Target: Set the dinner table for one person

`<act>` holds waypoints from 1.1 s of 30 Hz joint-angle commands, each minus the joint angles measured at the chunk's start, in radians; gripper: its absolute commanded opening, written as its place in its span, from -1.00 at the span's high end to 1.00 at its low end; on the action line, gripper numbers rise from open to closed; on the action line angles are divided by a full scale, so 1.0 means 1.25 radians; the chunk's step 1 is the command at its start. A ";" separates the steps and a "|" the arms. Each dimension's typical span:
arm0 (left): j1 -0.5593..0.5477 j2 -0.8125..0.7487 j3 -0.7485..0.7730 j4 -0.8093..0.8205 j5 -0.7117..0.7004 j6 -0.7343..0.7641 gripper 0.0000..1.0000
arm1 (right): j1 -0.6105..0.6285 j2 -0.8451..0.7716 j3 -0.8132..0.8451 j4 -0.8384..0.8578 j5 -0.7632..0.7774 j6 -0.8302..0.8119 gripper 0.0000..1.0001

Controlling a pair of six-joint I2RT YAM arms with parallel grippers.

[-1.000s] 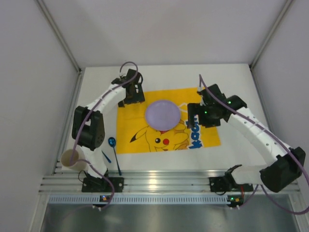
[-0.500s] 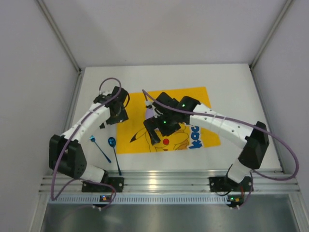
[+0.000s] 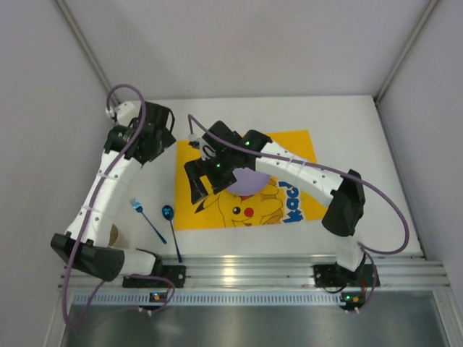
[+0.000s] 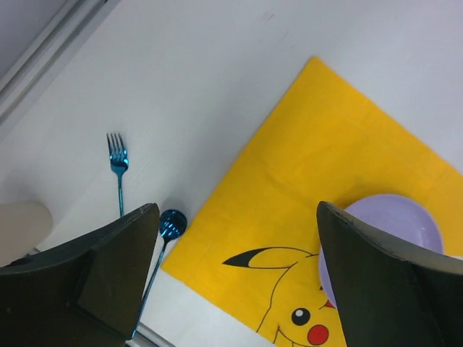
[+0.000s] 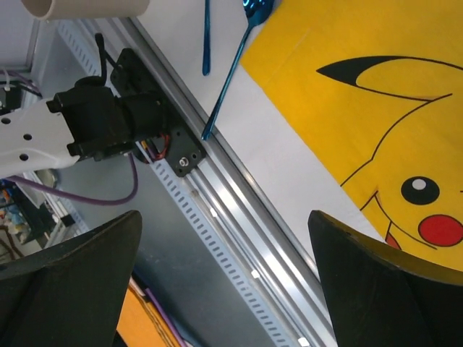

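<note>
The dinner table [image 3: 347,123] is a white tabletop with a yellow Pikachu mat [image 3: 289,155] on it. A lilac plate [image 3: 251,182] lies on the mat, partly hidden under my right arm; the left wrist view also shows the plate [image 4: 394,224]. Left of the mat lie a blue fork [image 3: 137,210] and a blue spoon [image 3: 168,213]. My left gripper [image 3: 148,144] hangs open and empty above the table's back left. Over the mat's left edge my right gripper [image 3: 197,186] is open and empty too.
A beige cup [image 4: 22,228] stands at the near left, mostly hidden behind my left arm in the top view. The metal rail [image 3: 239,271] runs along the table's near edge. White walls close in the back and both sides.
My left gripper has swung from the mat's far-left corner out to the table's back left. My right gripper has crossed leftward over the plate to the mat's left edge.
</note>
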 commanded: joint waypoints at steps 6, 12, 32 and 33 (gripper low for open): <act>0.166 -0.228 -0.283 -0.248 0.046 -0.087 -0.96 | -0.129 -0.065 -0.133 0.016 -0.017 0.022 -0.99; 0.357 -0.236 -0.353 -0.219 0.085 -0.021 -0.96 | -0.181 -0.117 -0.249 0.020 -0.022 -0.019 -0.99; 0.595 -0.345 -0.610 0.020 0.234 0.110 -0.97 | -0.231 -0.237 -0.448 0.020 0.002 -0.048 -0.99; 0.600 -0.329 -0.609 0.041 0.247 0.113 -0.96 | -0.232 -0.237 -0.451 0.020 0.002 -0.049 -0.99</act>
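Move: The tan cup stands near the table's back left corner, about 22 cm back from the left hand, 16 cm to its left and 25 cm below. The fork's middle is some 12 cm back, 6 cm left and 29 cm below that hand; the spoon's is about 17 cm back and 2 cm right, equally low. From the right hand the cup is roughly 31 cm left, 9 cm back and 16 cm below. Towards the cup, the left hand sweeps back about 19 cm, down 16 cm and left 12 cm, turning some 30 degrees counter-clockwise while its open fingers tip more steeply down; it ends above and just short of the cup, touching nothing. Meanwhile the open right hand withdraws about 15 cm rightward over the placemat, sinking roughly 8 cm. ##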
